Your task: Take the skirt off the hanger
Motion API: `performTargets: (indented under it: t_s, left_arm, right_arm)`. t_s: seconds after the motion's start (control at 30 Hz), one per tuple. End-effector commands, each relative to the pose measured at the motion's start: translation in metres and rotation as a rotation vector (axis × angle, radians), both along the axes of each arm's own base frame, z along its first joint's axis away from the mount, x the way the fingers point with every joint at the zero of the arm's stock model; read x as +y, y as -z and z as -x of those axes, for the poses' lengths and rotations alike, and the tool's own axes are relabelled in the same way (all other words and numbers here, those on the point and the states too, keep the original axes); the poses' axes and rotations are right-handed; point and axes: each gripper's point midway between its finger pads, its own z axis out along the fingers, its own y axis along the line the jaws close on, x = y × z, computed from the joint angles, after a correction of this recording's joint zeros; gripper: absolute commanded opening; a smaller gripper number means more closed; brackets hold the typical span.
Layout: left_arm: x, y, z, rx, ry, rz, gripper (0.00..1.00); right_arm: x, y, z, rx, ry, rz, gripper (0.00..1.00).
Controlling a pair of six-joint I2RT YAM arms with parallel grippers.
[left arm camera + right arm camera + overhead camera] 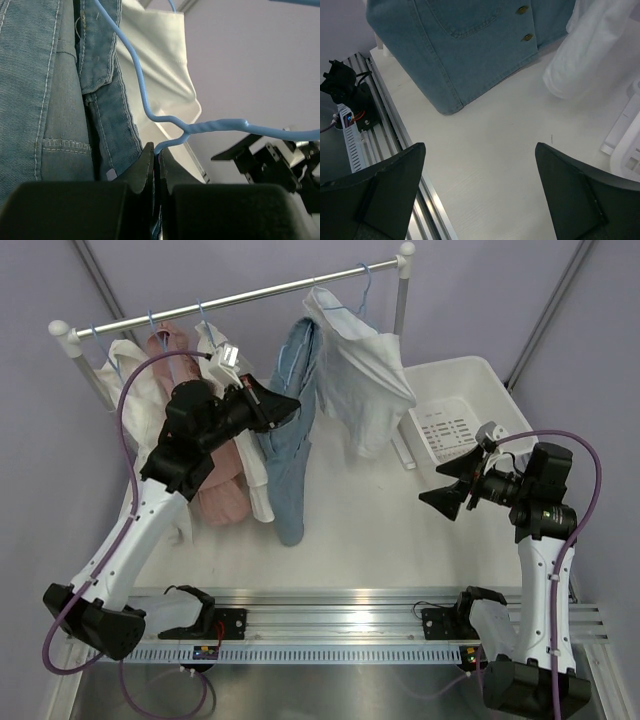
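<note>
The skirt [290, 445] is blue denim and hangs below the rail [240, 298], its hem clear above the table. In the left wrist view the denim [50, 100] fills the left side, next to the thin blue wire hanger [220, 125]. My left gripper [157, 152] is shut on the hanger's wire just below its twisted neck, up against the skirt's top [293, 408]. My right gripper [440, 485] stands open over the table to the right, nothing between its fingers [480, 165]. The skirt's buttoned hem [470, 45] lies ahead of it.
A white garment [365, 380] hangs right of the skirt and shows in the right wrist view [600, 55]. Pink [215, 485] and white clothes hang to the left. A white basket [460, 410] sits at the back right. A metal rail [350, 615] runs along the near edge.
</note>
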Motion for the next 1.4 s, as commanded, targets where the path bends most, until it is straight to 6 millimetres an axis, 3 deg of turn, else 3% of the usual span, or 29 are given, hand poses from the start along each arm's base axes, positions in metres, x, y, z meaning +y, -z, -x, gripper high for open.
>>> performTargets:
  t_s: [0.0, 0.17, 0.2, 0.33, 0.37, 0.4, 0.5, 0.63, 0.9, 1.03, 1.27, 1.3, 1.37]
  left_arm:
    - [-0.002, -0.030, 0.038, -0.127, 0.124, 0.042, 0.00]
    - [-0.008, -0.004, 0.084, -0.061, 0.295, 0.045, 0.00]
    - [-0.008, 0.000, 0.092, -0.053, 0.319, 0.045, 0.00]
    - [-0.009, 0.023, 0.125, -0.036, 0.431, 0.047, 0.00]
    - [-0.010, 0.038, 0.129, -0.006, 0.449, 0.043, 0.00]
    - [-0.009, 0.039, 0.136, -0.010, 0.460, 0.050, 0.00]
    - [-0.014, 0.052, 0.151, 0.005, 0.512, 0.057, 0.00]
    - [-0.023, 0.060, 0.162, 0.008, 0.556, 0.073, 0.00]
    - [-0.036, 0.061, 0.165, 0.002, 0.588, 0.094, 0.00]
    - [-0.041, 0.061, 0.167, 0.002, 0.607, 0.101, 0.00]
    - [-0.047, 0.064, 0.170, 0.016, 0.626, 0.100, 0.00]
    - [-0.047, 0.064, 0.170, 0.017, 0.625, 0.099, 0.00]
    - [-0.047, 0.064, 0.171, 0.014, 0.623, 0.100, 0.00]
  right_arm:
    - [0.007, -0.029, 0.007, -0.042, -0.059, -0.007, 0.99]
    - [0.009, -0.051, -0.004, 0.064, 0.017, 0.027, 0.95]
    - [0.011, -0.068, -0.005, 0.038, 0.024, 0.036, 0.95]
    - [0.015, -0.086, -0.028, 0.122, 0.146, 0.044, 0.92]
    - [0.026, -0.092, -0.028, 0.127, 0.130, 0.044, 0.92]
    - [0.027, -0.104, -0.034, 0.130, 0.178, 0.035, 0.92]
    - [0.042, -0.113, -0.055, 0.164, 0.291, 0.027, 0.93]
    - [0.070, -0.106, -0.077, 0.202, 0.355, 0.029, 0.99]
    - [0.080, -0.076, -0.105, 0.222, 0.414, 0.115, 1.00]
    - [0.084, -0.062, -0.108, 0.223, 0.400, 0.143, 0.90]
    - [0.085, -0.052, -0.115, 0.213, 0.403, 0.172, 0.54]
    - [0.086, -0.052, -0.115, 0.210, 0.402, 0.174, 0.46]
    - [0.085, -0.049, -0.117, 0.212, 0.407, 0.181, 0.40]
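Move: Pinching the skirt's hanger, the left hand has the skirt's far waist corner about 15 cm ahead, 2 cm to its right and level. The white dress hangs 8 cm ahead, 12 cm left and 12 cm lower. From the empty right hand that waist corner lies some 29 cm ahead, 22 cm left and 12 cm up; the white garment is 28 cm ahead, 12 cm left and 6 cm higher. Swinging the hanger clear of the rack, the left hand draws back some 17 cm, sinks 10 and drifts right, turning about 35 degrees clockwise and keeping its pinch. The right hand climbs, reaches forward and left, then dips onto the far waist corner, tipping down and turning clockwise, its wide fingers closing about halfway around the denim. ##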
